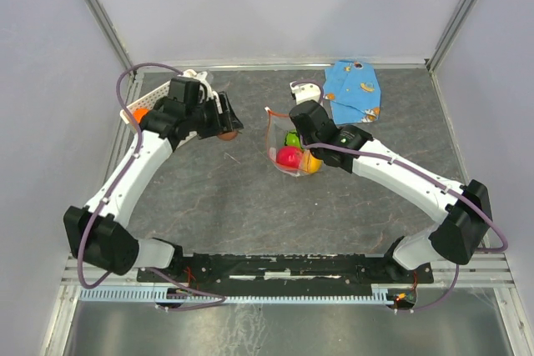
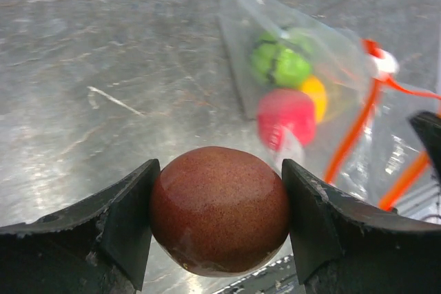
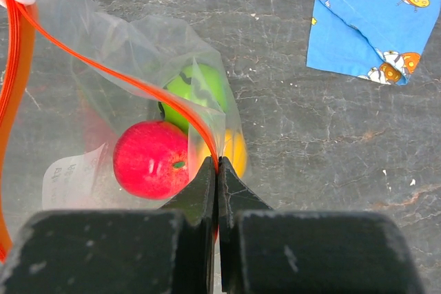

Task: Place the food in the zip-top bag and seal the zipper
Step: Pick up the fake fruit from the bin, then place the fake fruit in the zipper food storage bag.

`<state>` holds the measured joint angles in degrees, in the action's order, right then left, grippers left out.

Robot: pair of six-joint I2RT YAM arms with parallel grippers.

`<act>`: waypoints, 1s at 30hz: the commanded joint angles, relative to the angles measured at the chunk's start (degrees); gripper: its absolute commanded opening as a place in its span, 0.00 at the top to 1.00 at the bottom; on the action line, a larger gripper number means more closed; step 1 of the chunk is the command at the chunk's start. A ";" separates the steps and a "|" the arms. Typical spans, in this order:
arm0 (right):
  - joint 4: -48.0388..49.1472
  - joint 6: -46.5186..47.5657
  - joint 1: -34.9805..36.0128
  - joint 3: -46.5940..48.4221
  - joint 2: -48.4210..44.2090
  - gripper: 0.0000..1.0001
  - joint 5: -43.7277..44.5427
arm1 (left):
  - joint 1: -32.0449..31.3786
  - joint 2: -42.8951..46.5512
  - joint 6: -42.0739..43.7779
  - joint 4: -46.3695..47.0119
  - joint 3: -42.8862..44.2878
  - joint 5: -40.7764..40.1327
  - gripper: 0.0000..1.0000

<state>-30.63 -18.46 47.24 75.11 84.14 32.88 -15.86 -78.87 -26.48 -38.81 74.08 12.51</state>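
Note:
My left gripper (image 2: 219, 191) is shut on a round reddish-brown toy fruit (image 2: 219, 209), held above the table left of the bag; it shows in the top view (image 1: 227, 133) too. The clear zip-top bag (image 1: 288, 143) lies at the table's middle with a red fruit (image 3: 150, 159), a striped bright green fruit (image 3: 196, 87), and a yellow one (image 3: 234, 153) inside. My right gripper (image 3: 218, 164) is shut on the bag's red-orange zipper strip (image 3: 148, 86), holding its mouth open. An orange fruit (image 1: 139, 113) sits in the white basket (image 1: 154, 89).
A blue patterned cloth (image 1: 352, 89) lies at the back right. The white lattice basket stands at the back left under my left arm. Metal frame posts rise at both back corners.

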 commanded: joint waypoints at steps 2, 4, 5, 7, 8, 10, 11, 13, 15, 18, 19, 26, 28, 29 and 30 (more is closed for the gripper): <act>0.43 -1.78 -0.13 2.45 -1.96 0.99 -1.86 | -6.79 5.22 -7.27 8.08 -1.44 1.16 0.42; 0.27 -2.21 -0.13 2.62 -2.02 0.98 -2.39 | -9.53 6.32 -8.25 10.40 -2.14 0.63 0.42; 0.23 -2.42 -0.13 2.70 -1.98 0.98 -2.68 | -10.74 6.62 -8.70 11.55 -2.40 0.69 0.42; -0.07 -2.80 -0.13 3.12 -2.02 0.98 -3.27 | -12.73 7.08 -9.45 13.73 -2.74 1.10 0.42; -0.17 -2.93 -0.13 3.31 -1.97 0.99 -3.53 | -13.75 7.22 -9.81 14.92 -3.00 0.93 0.42; -0.37 -3.30 -0.11 3.50 -2.07 0.99 -4.01 | -15.42 7.21 -10.42 17.27 -3.23 1.07 0.42; -0.43 -3.51 -0.13 3.60 -2.17 0.99 -4.09 | -16.27 6.93 -10.62 18.33 -3.28 1.25 0.42; -0.61 -3.80 -0.09 3.81 -2.19 0.98 -4.64 | -17.63 5.76 -11.15 19.68 -3.08 1.74 0.42; -0.78 -4.09 -0.13 4.21 -2.24 0.98 -5.31 | -18.91 4.63 -11.66 20.76 -3.15 1.91 0.42; -1.15 -4.43 -0.13 4.66 -2.36 0.98 -6.08 | -20.53 3.01 -11.83 21.26 -3.16 1.04 0.42; -1.22 -4.54 -0.13 4.89 -2.50 0.98 -6.28 | -21.17 2.58 -11.94 21.38 -3.28 0.58 0.42; -0.62 -5.53 -0.13 4.10 -3.63 0.98 -6.38 | -22.46 0.52 -14.86 21.84 -6.47 -5.28 0.42; -0.29 -5.85 -0.13 3.80 -3.84 0.98 -6.67 | -22.57 0.23 -15.72 21.79 -7.46 -7.02 0.42; -0.16 -5.97 -0.18 3.50 -4.00 0.98 -6.81 | -22.58 0.07 -16.17 21.61 -7.91 -8.11 0.42; 0.05 -6.14 -0.14 3.30 -3.98 0.98 -7.00 | -22.53 -0.20 -16.42 21.32 -8.23 -8.99 0.42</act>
<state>-32.21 -23.14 47.24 77.23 82.81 26.50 -38.35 -78.70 -39.20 -19.59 66.96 8.43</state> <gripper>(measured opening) 0.023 0.741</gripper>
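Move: The brown fruit is already in the left gripper. The open mouth of the zip-top bag lies about 15 cm to the left hand's right, 4 cm back and some 4 cm below. Deep in the bag, roughly 17 cm below that hand, the red apple is 19 cm to the right and level ahead, the green melon 20 cm right and 4 cm farther out. From the right hand, pinching the zipper rim, the mouth is some 5 cm left, 1 cm back and 4 cm down. Bring the left gripper with the brown fruit some 14 cm to the right and about 5 cm back to the bag's mouth, arching up about 6 cm on the way, then sinking about 5 cm. Turn it clockwise roughly 10 degrees, left side dipping, fingers keeping their hold. Keep the right fingers pinched on the rim, easing about 2 cm left and slightly up. ##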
